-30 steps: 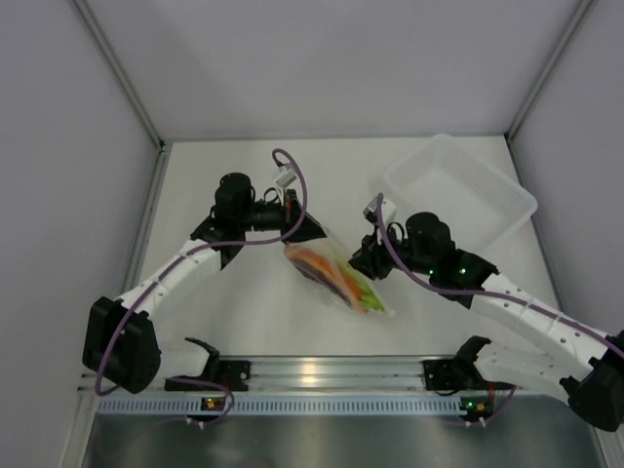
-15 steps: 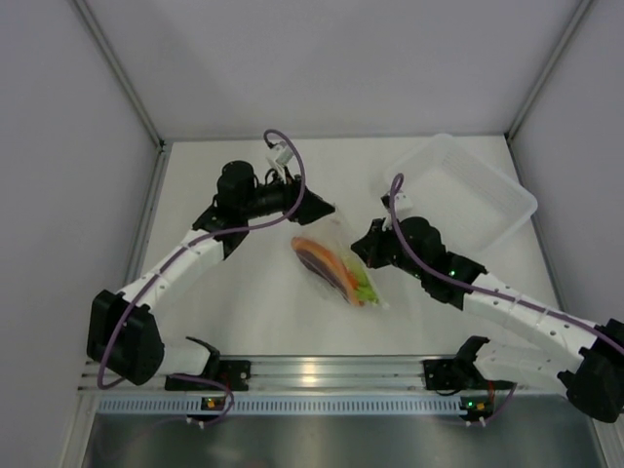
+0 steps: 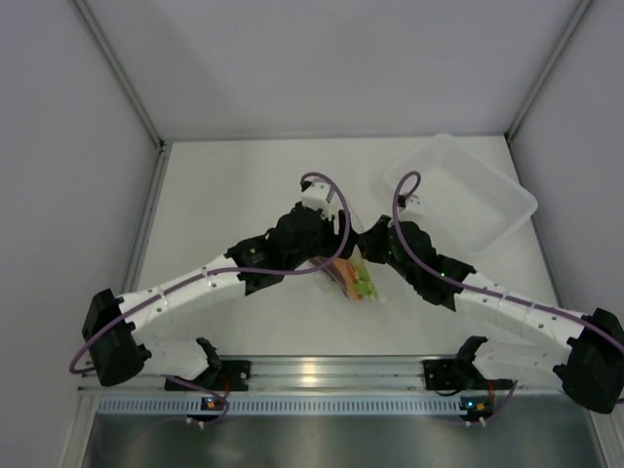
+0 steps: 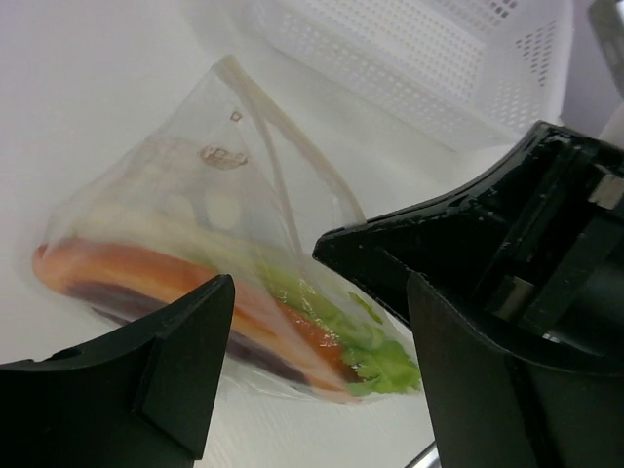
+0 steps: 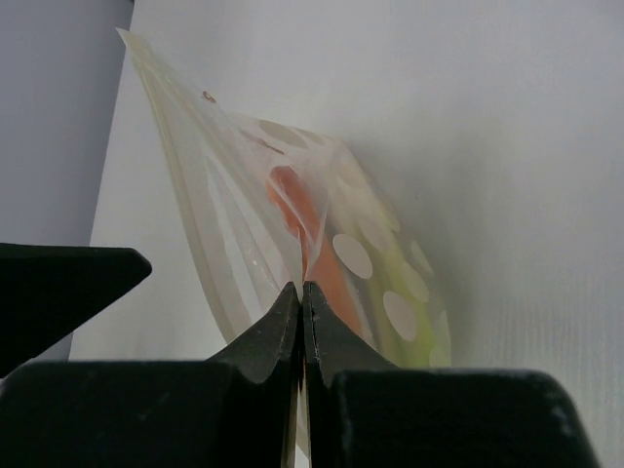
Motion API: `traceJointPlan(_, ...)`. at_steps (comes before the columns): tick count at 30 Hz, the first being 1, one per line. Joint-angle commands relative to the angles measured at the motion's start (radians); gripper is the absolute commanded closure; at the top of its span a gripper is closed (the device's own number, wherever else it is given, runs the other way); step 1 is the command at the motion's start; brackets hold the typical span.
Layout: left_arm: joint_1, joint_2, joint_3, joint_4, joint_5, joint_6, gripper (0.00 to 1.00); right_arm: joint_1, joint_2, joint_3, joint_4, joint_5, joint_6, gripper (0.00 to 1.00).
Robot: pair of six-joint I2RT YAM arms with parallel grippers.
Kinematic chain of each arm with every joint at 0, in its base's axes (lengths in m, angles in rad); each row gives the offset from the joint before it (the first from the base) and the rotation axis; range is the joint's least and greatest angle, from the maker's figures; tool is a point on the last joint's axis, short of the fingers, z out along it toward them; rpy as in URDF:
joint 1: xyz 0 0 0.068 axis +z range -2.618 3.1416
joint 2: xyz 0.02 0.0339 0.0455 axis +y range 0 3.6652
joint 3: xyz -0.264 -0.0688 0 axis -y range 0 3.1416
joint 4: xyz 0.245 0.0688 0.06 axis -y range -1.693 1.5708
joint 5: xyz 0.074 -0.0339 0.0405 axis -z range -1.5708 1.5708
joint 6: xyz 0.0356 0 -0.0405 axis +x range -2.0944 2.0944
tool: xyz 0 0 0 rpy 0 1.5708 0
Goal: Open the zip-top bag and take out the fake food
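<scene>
The zip-top bag [image 3: 357, 281] lies mid-table, its zip end lifted, with the fake food inside. An orange and dark-red wedge [image 4: 146, 275] and a green leafy stalk [image 4: 390, 363] show through the plastic. My right gripper [image 5: 302, 290] is shut on the bag's thin film near the zip strip [image 4: 283, 146] and holds that end up; from above it [image 3: 369, 246] sits at the bag's far right. My left gripper [image 4: 322, 331] is open and hovers just over the bag [image 4: 214, 224], touching nothing. From above, the left gripper [image 3: 333, 252] is close beside the right one.
A translucent perforated tray [image 3: 458, 190] stands at the back right, just behind the right arm, and shows at the top of the left wrist view [image 4: 419, 68]. White enclosure walls ring the table. An aluminium rail [image 3: 322, 372] runs along the near edge.
The left gripper let go of the bag, opened, and swung right and nearer until it hovered over it. The right gripper shut on the bag's zip end. The bag shifted right.
</scene>
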Motion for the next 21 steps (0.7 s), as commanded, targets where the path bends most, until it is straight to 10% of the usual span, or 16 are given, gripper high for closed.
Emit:
traceJointPlan(1,-0.022,0.048,0.056,-0.056,-0.199,-0.040,0.24,0.035,-0.007,0.007,0.120,0.058,0.037,1.00)
traceJointPlan(10,-0.027,0.137,0.060,-0.075,-0.215,-0.077,0.35,0.050,-0.021,-0.018,0.157,0.064,0.025,1.00)
traceJointPlan(16,-0.023,0.144,0.065,-0.081,-0.232,-0.051,0.98,0.006,-0.070,-0.068,0.116,0.049,-0.035,1.00)
traceJointPlan(21,0.020,0.128,0.114,-0.157,-0.161,-0.004,1.00,-0.036,-0.132,-0.114,0.030,0.020,-0.119,1.00)
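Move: The zip-top bag's free rim hangs about 6 cm below the open left hand, roughly 2 cm ahead and 1 cm left. Inside, the hot dog lies around 12 cm below that hand, 1 cm ahead and 1 cm left; the lettuce is equally low, level front to back, 4 cm right. From the right hand, which already grips the other side of the mouth, the free rim is some 5 cm left, level front to back, 1 cm lower. The left fingers shut on the bag's free rim and pinch it, after the hand sinks about 6 cm towards the bag, easing 2 cm forward and rolling some 10 degrees left side up while turning about 10 degrees counter-clockwise. The right hand keeps its pinch on the other side, nearly still at first, then draws roughly 2.5 cm to the right and slightly down, away from the left hand. ##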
